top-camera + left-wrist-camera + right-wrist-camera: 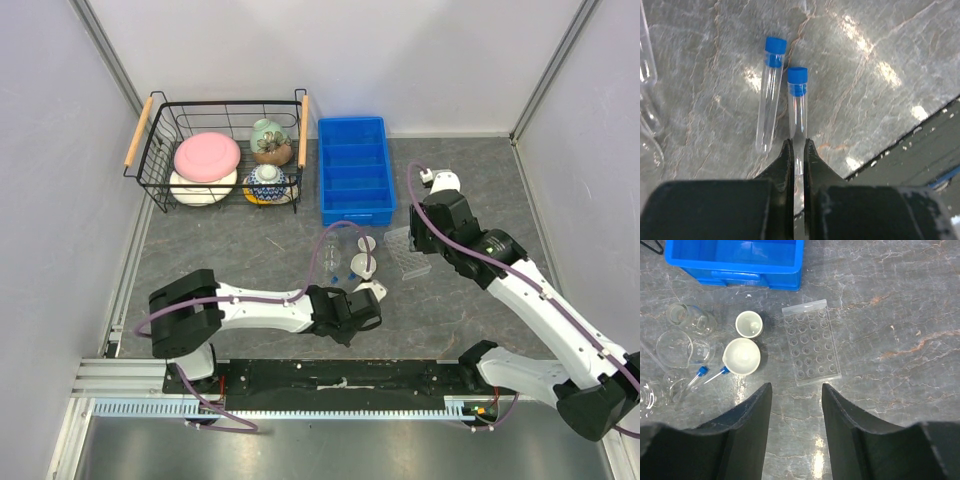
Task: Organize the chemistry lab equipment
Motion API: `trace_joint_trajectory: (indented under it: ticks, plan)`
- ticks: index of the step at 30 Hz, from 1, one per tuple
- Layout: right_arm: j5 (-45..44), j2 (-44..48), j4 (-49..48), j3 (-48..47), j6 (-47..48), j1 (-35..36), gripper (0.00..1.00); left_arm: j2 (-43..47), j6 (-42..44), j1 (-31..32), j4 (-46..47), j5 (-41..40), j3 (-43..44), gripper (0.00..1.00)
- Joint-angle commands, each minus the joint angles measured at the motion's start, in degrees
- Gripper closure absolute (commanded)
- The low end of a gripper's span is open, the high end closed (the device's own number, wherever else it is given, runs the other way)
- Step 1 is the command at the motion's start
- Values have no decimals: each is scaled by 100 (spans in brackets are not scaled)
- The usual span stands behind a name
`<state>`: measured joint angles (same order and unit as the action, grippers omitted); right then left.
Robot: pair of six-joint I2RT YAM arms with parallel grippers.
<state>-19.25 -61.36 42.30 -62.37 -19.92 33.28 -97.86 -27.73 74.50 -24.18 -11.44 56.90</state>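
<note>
In the left wrist view two clear tubes with blue caps lie side by side on the grey table. My left gripper (798,146) is shut on the lower end of the right tube (798,107); the other tube (768,100) lies free just to its left. From above, the left gripper (371,291) sits low beside two small white dishes (363,265) and clear flasks (330,256). My right gripper (796,390) is open and holds nothing, hovering just short of a clear tube rack (811,342). The right wrist view also shows both dishes (742,356), flasks (690,320) and tubes (696,379).
A blue divided bin (355,170) stands behind the glassware, also in the right wrist view as the blue bin (735,257). A black wire basket (160,130) with pink, white and patterned crockery sits at the back left. The dark table edge (920,150) runs close to the left gripper.
</note>
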Motion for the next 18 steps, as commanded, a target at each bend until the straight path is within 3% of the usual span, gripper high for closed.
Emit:
trace_joint_trajectory:
  ticks: [1, 4, 11, 18]
  plan:
    - [-70, 370, -3, 102, -64, 21, 46, 706, 144, 38, -297, 142, -4, 98]
    - [87, 476, -73, 155, -152, 21, 46, 1225, 232, 38, -402, 334, -13, 98]
    - [1518, 924, -469, 234, -214, 21, 45, 2402, 452, 21, -491, 1082, -22, 98]
    - [4047, 1530, -364, 129, -310, 21, 48, 3247, 891, -242, -79, 2529, -118, 98]
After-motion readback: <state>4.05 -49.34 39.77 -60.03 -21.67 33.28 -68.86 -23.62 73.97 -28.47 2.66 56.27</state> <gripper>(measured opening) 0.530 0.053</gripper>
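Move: My left hand already pinches a blue-capped test tube by its lower end, just off the table. The clear rack lies about 19 cm ahead and 11 cm to its right, the second tube some 4 cm ahead and 1 cm right. From my right hand, the held tube is about 13 cm back, 11 cm left and 20 cm below; the rack is 4 cm ahead, the white bowl 2 cm ahead and 10 cm left, both about as low. I lift the pinched tube about 15 cm up with my left hand, easing back a few centimetres and tilting some 25 degrees so the fingertips swing out to my right. With my empty right hand still open, I draw back, left and up towards that tube, turning it counter-clockwise and rolling its left side up. ##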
